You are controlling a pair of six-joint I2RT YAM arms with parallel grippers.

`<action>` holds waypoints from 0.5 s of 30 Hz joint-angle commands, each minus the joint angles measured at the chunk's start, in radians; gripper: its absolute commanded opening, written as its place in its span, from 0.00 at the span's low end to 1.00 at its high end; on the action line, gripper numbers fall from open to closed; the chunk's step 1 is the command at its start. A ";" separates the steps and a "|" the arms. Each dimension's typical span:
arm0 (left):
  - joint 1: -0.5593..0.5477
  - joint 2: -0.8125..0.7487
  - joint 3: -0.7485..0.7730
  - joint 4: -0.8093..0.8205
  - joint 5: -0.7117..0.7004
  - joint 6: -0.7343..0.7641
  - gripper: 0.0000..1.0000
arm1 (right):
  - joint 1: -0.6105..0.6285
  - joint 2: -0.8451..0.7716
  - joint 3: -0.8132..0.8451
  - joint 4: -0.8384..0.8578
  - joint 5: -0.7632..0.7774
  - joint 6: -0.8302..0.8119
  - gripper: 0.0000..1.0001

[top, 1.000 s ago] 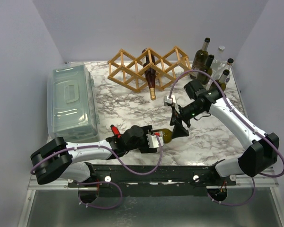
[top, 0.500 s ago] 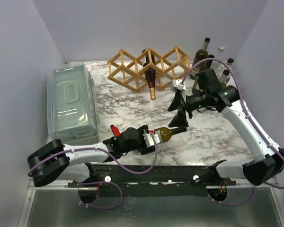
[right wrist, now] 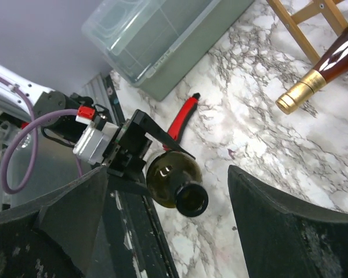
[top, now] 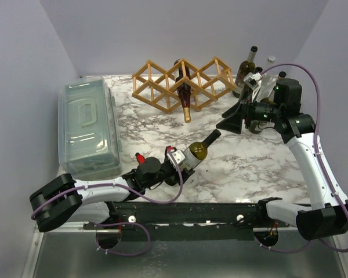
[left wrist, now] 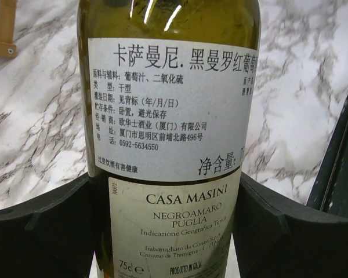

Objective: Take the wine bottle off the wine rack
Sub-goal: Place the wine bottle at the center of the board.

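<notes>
My left gripper [top: 182, 159] is shut on the labelled body of an olive-green wine bottle [top: 200, 147] near the table's front. The bottle's open neck points to the back right. In the left wrist view its label [left wrist: 168, 116] fills the frame between my two fingers [left wrist: 40, 231]. The tan wooden wine rack [top: 162, 87] stands at the back, with a dark red, gold-capped bottle [top: 185, 95] lying in a middle cell. My right gripper [top: 232, 121] hangs open at the right rear, apart from the held bottle [right wrist: 177, 179] and looking at its mouth.
A clear lidded plastic bin [top: 87, 124] fills the left side. Several upright bottles [top: 247, 66] stand at the back right, behind my right arm. A red-handled tool [top: 141, 158] lies on the marble beside my left wrist.
My right gripper opened wider and drew back from the held bottle's neck toward the right rear. My left gripper turned the bottle, so its neck now points to the back right.
</notes>
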 commanded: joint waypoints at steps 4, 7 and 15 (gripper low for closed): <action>0.002 -0.042 0.005 0.317 -0.069 -0.201 0.00 | -0.001 0.001 -0.039 0.125 0.020 0.154 0.88; 0.002 -0.037 0.017 0.341 -0.065 -0.227 0.00 | 0.001 -0.001 -0.083 0.186 0.020 0.196 0.88; 0.001 0.008 0.049 0.393 -0.056 -0.323 0.00 | 0.011 0.022 -0.119 0.271 -0.057 0.220 0.91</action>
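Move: The left gripper already holds the wine bottle, neck leaning right and forward. The clear centre of the board lies about 18 cm ahead of this hand, level sideways, some 14 cm below; the red cutter lies about 6 cm ahead and 16 cm to its left on the board, and the racked bottle's gold cap some 28 cm straight ahead. From the empty right gripper, the board centre is roughly 12 cm ahead, 16 cm left and 35 cm down. Raise the left gripper about 5 cm, keeping its pinch around the wine bottle's body, and while rising roll the wrist some 20 degrees so the leaning neck swings back to the left towards upright and the fingers come from slightly down-pointing to about level. Ease the lift off towards the end; don't open the fingers. ##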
